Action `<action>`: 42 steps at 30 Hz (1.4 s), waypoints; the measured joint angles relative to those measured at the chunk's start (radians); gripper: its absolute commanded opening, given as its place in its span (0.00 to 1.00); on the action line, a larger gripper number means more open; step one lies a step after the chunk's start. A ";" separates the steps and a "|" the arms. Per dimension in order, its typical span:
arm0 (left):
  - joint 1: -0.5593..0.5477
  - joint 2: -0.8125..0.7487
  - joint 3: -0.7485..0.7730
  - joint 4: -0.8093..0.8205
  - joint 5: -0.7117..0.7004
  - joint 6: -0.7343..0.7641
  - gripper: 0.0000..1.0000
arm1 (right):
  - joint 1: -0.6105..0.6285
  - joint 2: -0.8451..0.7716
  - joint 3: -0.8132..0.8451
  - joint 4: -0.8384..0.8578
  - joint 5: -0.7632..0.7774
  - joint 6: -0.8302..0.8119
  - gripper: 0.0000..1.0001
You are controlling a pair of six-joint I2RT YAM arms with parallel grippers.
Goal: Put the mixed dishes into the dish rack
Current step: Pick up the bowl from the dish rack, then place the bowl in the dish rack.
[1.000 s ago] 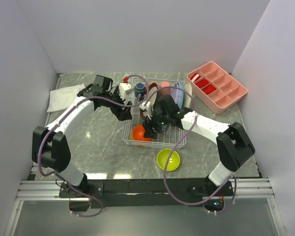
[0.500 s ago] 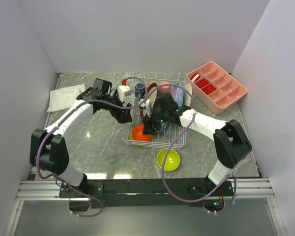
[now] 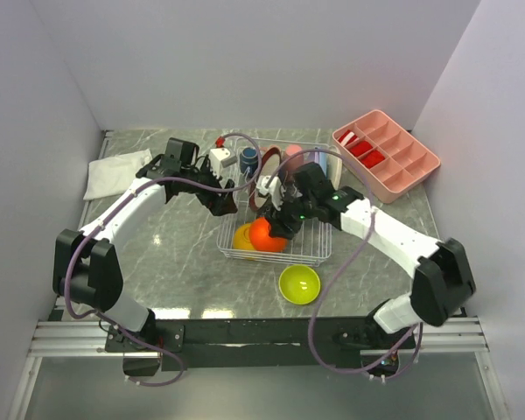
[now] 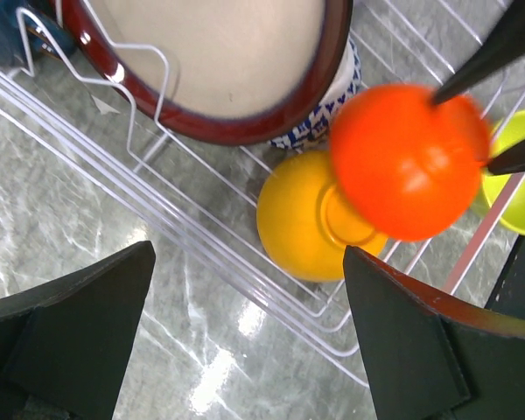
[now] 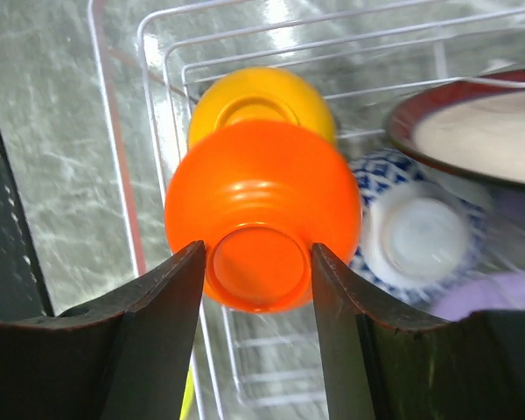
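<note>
My right gripper (image 5: 258, 254) is shut on the foot ring of an upside-down red-orange bowl (image 5: 262, 188), held over the near left corner of the white wire dish rack (image 3: 319, 260). Just left of it an orange-yellow bowl (image 5: 258, 96) lies upside down in the rack. A blue patterned bowl (image 5: 420, 232), a dark-red-rimmed plate (image 5: 472, 131) and a lavender plate (image 5: 472, 302) also stand in the rack. My left gripper (image 4: 249, 341) hangs open over the rack's left edge, holding nothing. A lime bowl (image 3: 299, 283) sits on the table in front of the rack.
A pink compartment tray (image 3: 387, 153) stands at the back right. A white folded cloth (image 3: 114, 171) lies at the back left. Grey walls close in on three sides, and both arms reach in over the rack.
My right gripper has closed on the red-orange bowl and raised it slightly to the right, uncovering the orange-yellow bowl. The left arm has barely moved.
</note>
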 measured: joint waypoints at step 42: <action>0.000 0.007 -0.015 0.103 -0.043 -0.095 0.95 | -0.078 0.050 -0.065 0.069 0.283 -0.177 0.24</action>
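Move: My right hand already holds the red-orange bowl upside down by its foot. The free spot for it in the rack's near right corner lies some 6 cm to my right, 1 cm back and 7 cm below. The yellow bowl sits about 7 cm to my left, level ahead and 7 cm down; the blue-and-white bowl 6 cm ahead, 1 cm left, 8 cm down; the lime bowl 13 cm back, 6 cm right, 10 cm down. From my left hand, that spot is about 19 cm right, 8 cm back, 9 cm below. With the red-orange bowl still pinched by its foot, my right hand lifts slightly, then carries it right, away from the yellow bowl, and down, fingers tipping some 20 degrees steeper. I let go of it in the near right of the rack, my empty fingers drawing closer together; the hand reaches about 9 cm right in all, then swings forward and back left, ending beside the blue-and-white bowl. ##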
